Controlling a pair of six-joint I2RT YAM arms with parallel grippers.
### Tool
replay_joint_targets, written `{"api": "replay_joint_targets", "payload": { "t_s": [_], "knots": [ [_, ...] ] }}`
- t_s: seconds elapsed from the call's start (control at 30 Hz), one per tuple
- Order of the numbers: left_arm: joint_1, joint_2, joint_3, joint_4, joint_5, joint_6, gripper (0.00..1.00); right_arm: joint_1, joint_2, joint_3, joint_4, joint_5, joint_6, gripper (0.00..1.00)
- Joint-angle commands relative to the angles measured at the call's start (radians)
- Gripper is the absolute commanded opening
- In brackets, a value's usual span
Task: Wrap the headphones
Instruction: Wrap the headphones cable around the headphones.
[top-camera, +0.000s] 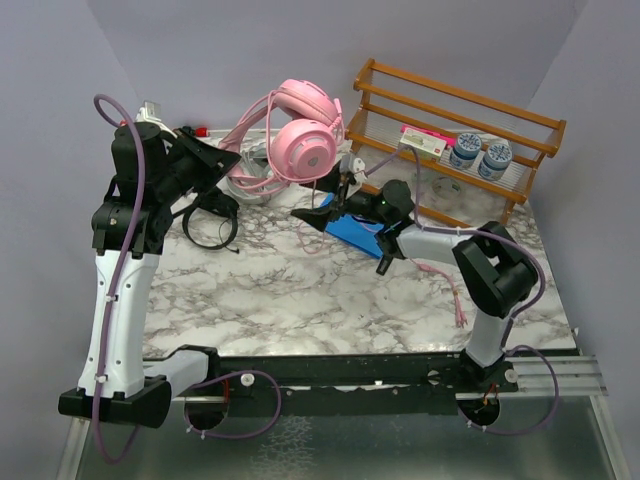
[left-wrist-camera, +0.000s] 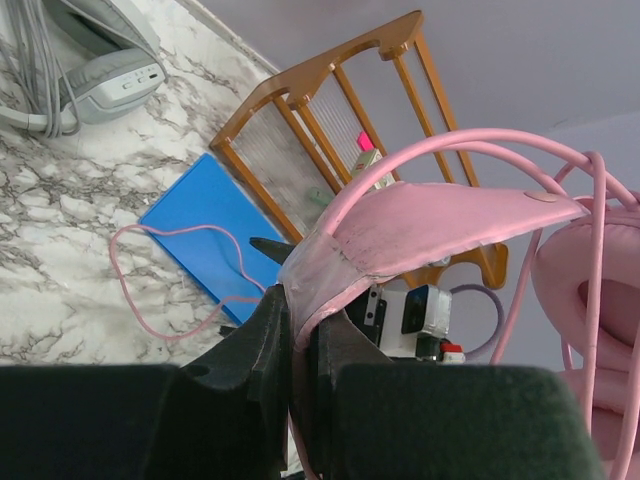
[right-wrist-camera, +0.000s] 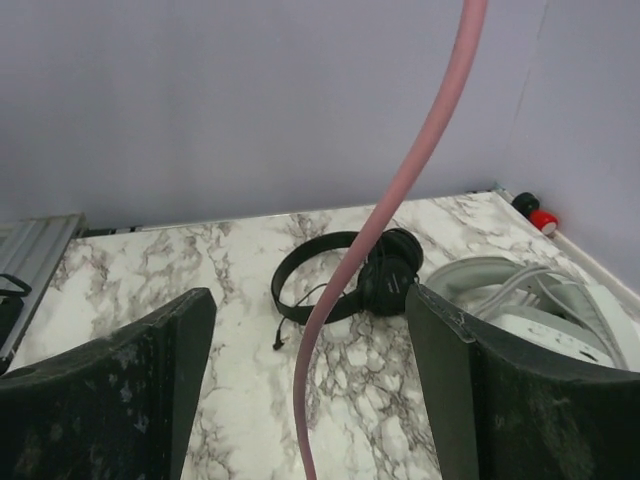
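Observation:
The pink headphones (top-camera: 300, 135) hang in the air over the back of the table, and my left gripper (top-camera: 228, 160) is shut on their padded headband (left-wrist-camera: 440, 225). In the left wrist view the jaws (left-wrist-camera: 298, 300) pinch the band's end. My right gripper (top-camera: 318, 200) stands open just right of the ear cups. The pink cable (right-wrist-camera: 340, 320) hangs down between its fingers without touching them. The small black headphones (right-wrist-camera: 340, 280) lie flat on the marble. The grey-white headphones (left-wrist-camera: 110, 75) lie behind them, partly hidden in the top view.
A blue flat pad (top-camera: 355, 232) lies under the right gripper, with the pink cable (left-wrist-camera: 170, 240) looped across it. A wooden rack (top-camera: 450, 130) with two jars stands at the back right. More pink cable (top-camera: 455, 295) trails beside the right arm's base.

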Motion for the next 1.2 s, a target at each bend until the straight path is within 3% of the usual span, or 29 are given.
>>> {"api": "replay_joint_targets", "payload": {
  "t_s": [0.0, 0.03, 0.13, 0.17, 0.27, 0.43, 0.6, 0.8, 0.97, 1.17],
  "knots": [
    [-0.003, -0.029, 0.010, 0.087, 0.040, -0.048, 0.00, 0.021, 0.103, 0.080, -0.002, -0.041, 0.045, 0.76],
    [-0.003, -0.029, 0.012, 0.087, 0.038, -0.048, 0.00, 0.021, 0.120, 0.090, 0.023, -0.046, 0.065, 0.65],
    [-0.002, -0.022, 0.017, 0.087, 0.022, -0.038, 0.00, 0.024, 0.142, 0.103, 0.068, -0.080, 0.127, 0.18],
    [-0.003, -0.018, 0.016, 0.087, 0.011, -0.031, 0.00, 0.030, 0.137, 0.090, 0.083, -0.088, 0.143, 0.12],
    [-0.002, 0.005, -0.006, 0.097, -0.042, -0.006, 0.00, 0.082, 0.075, -0.006, 0.100, -0.078, 0.130, 0.09],
    [-0.002, 0.063, -0.076, 0.162, -0.121, 0.022, 0.00, 0.224, -0.107, -0.187, -0.013, -0.003, 0.027, 0.05],
    [-0.002, 0.102, -0.153, 0.230, -0.231, 0.060, 0.00, 0.343, -0.219, -0.264, -0.058, 0.033, 0.107, 0.04],
    [-0.006, 0.118, -0.283, 0.353, -0.223, 0.054, 0.00, 0.424, -0.230, -0.115, -0.378, 0.047, 0.123, 0.04],
    [-0.025, 0.136, -0.369, 0.405, -0.302, 0.152, 0.00, 0.440, -0.251, -0.045, -0.434, 0.032, 0.149, 0.07],
    [-0.136, 0.082, -0.408, 0.429, -0.576, 0.449, 0.00, 0.440, -0.321, 0.170, -0.885, 0.134, -0.128, 0.07]
  ]
}}
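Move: Between the right hand's open fingers runs the pink cable, about 3 cm to the left of the hand point and nearly level with it. The pink headphones' ear cups hang some 15 cm above that hand, 2 cm ahead and 2 cm left. From the left hand, still gripping their headband, the cable is about 9 cm right and 16 cm down; the grey headphones lie roughly 20 cm ahead, 2 cm left and 35 cm below, the black headphones 10 cm ahead and 13 cm left. Closing on the pink cable while easing 2 to 3 cm left and a little down, the right hand pinches it, then sweeps some 20 cm back towards the base, drifting left and turning about 20 degrees counter-clockwise. The left keeps hold of the headband and lowers the headphones about 18 cm towards the table, going 7 cm forward and tipping and rolling slightly. ##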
